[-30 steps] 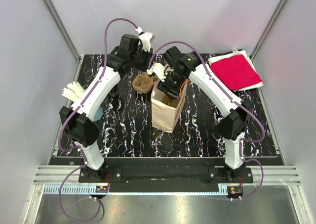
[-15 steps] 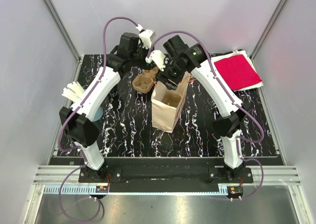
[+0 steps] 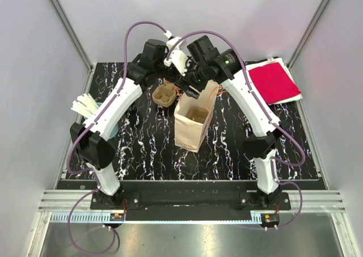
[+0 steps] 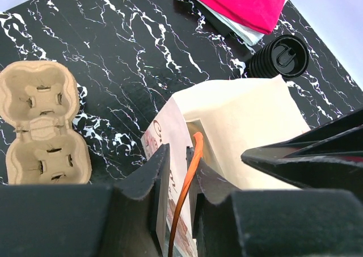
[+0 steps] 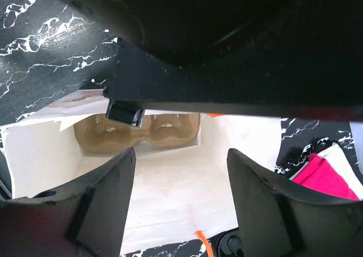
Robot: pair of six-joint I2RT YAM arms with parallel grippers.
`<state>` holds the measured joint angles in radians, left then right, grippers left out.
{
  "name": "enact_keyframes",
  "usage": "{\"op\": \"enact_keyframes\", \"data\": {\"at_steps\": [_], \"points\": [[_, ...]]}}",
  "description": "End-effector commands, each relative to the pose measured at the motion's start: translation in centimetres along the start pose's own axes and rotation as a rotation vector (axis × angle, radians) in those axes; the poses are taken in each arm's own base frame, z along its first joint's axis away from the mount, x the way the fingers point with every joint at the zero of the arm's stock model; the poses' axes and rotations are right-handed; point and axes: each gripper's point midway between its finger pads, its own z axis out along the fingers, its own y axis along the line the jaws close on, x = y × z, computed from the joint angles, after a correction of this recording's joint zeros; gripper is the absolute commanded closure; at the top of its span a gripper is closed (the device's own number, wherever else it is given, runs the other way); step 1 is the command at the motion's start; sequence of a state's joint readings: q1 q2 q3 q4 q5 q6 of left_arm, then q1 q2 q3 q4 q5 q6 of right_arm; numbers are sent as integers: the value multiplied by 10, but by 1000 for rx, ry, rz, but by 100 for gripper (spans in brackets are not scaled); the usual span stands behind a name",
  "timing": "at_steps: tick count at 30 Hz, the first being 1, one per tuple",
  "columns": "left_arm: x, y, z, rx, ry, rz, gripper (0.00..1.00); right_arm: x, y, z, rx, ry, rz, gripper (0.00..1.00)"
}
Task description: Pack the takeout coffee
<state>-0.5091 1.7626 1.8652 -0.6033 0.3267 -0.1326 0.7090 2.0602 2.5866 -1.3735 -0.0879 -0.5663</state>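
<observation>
A brown paper bag (image 3: 191,126) stands open mid-table, with one cardboard cup carrier (image 5: 139,133) lying inside it. A second carrier (image 3: 164,94) lies on the table to its left, also seen in the left wrist view (image 4: 42,123). My left gripper (image 4: 177,155) is shut on the bag's orange handle (image 4: 194,149) at the bag's rim (image 4: 238,92). My right gripper (image 5: 180,172) is open and empty above the bag's mouth (image 5: 170,194). A black-lidded coffee cup (image 4: 282,57) stands on the table beyond the bag.
A red cloth (image 3: 271,81) lies on white papers at the back right. White sticks or napkins (image 3: 85,105) and a blue item (image 3: 112,129) sit at the left edge. The two wrists crowd together above the bag's far side.
My right gripper has risen out of the bag and drawn back, leaving the carrier inside. The left arm has shifted slightly right, still at the bag's rim.
</observation>
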Motion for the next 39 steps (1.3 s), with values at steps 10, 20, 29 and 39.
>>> {"op": "enact_keyframes", "data": {"at_steps": [10,20,29,39], "points": [[-38,-19,-24,33,-122,60,78,-24,-8,-84,118,-162,-41,28],[-38,-19,-23,29,-122,74,77,-48,-13,-167,244,-381,-104,23],[-41,-20,-28,20,-129,104,76,-7,-13,-155,262,-250,-140,24],[-33,-18,-27,11,-106,127,76,32,-24,-131,268,-127,-146,29]]}}
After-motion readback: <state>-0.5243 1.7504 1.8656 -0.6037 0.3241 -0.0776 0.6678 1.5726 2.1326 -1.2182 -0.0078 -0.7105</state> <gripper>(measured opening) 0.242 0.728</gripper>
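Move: Off to the right hand's right, roughly 8 cm away, about 1 cm farther out and 4 cm lower, is the bag's right orange handle; from the left hand it lies some 14 cm right, 2 cm back and 3 cm lower. The bag's mouth is centred 3 cm back, 2 cm right and 5 cm below the right hand. On the table some 26 cm below that hand, the black cup stands about 24 cm right and 2 cm out, the empty carrier 10 cm left and 8 cm out. Rising some 15 cm from above the bag's mouth, the right hand swings back and to the right, fingers tipping up about 20 degrees. It then sinks some 8 cm, still going right and a little forward, its fingers easing part of the way down again, and ends with the wide-open fingers facing the right handle. The left hand stays put, keeping the left handle between its fingers. ##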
